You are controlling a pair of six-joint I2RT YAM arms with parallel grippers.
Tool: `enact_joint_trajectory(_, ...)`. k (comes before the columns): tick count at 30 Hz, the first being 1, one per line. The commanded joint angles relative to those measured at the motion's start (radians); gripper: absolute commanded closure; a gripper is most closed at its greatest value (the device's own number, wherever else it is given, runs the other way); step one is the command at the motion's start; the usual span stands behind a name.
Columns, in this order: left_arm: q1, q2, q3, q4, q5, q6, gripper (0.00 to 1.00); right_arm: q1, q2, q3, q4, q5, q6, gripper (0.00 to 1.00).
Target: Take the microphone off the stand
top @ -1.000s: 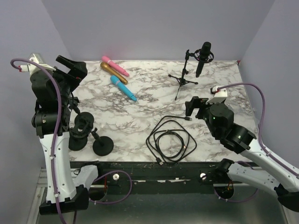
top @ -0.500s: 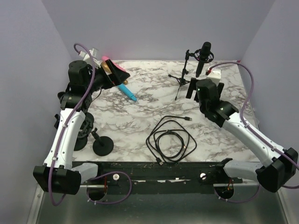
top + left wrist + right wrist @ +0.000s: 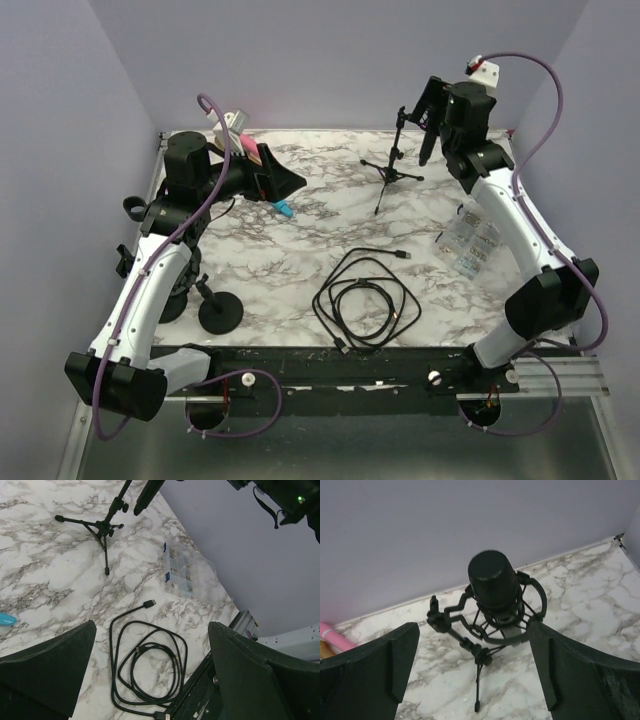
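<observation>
A black microphone hangs in a ring shock mount on a small black tripod stand at the back of the marble table. My right gripper is open, above and just in front of the microphone's top; in the right wrist view the microphone sits between the spread fingers, not touched. My left gripper is open and empty, in the air at the back left, pointing towards the stand. The left wrist view shows the stand and the microphone's lower end far off.
A coiled black cable lies at the front middle. A clear plastic box lies at the right. A blue microphone's tip shows under my left gripper, a pink one at the back. A round-based black stand is at the front left.
My right arm has reached up and back, from above the table's right side to over the microphone. My left gripper has swung right, over the coloured microphones. Both stayed open.
</observation>
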Motion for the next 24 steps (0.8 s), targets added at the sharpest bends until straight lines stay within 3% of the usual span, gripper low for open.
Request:
enact_joint_trajectory(1,-0.003,-0.006,0.039,-0.005,0.054,0.036,0.04,-0.005,0.123,0.149,-0.022,0.081,-0.053,0.00)
enact_joint_trajectory(7,-0.003,0.002,0.038,0.004,0.069,0.026,0.04,-0.025,0.217,0.238,0.000,0.091,-0.110,0.00)
enact_joint_trajectory(12,-0.003,0.006,0.038,0.003,0.074,0.021,0.06,-0.043,0.289,0.323,-0.030,0.065,-0.122,0.21)
enact_joint_trajectory(22,-0.003,0.014,0.044,-0.006,0.075,0.032,0.07,-0.047,0.352,0.312,-0.007,0.104,-0.171,0.26)
enact_joint_trajectory(24,-0.003,0.017,0.042,-0.006,0.075,0.033,0.06,-0.047,0.361,0.319,-0.014,0.101,-0.183,0.40)
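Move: The black microphone stands about 9 cm ahead of the right hand, 1 cm to its right, its middle some 6 cm lower. From the right hand, its tripod stand's foot is level ahead, roughly 9 cm left and 32 cm down; the clear parts box lies about 14 cm back, 4 cm right and equally low. From the left hand the microphone is roughly 26 cm ahead, 27 cm right and 6 cm lower. The right hand reaches forward about 8 cm, rolling slightly, and partly closes its fingers around the microphone's head. ##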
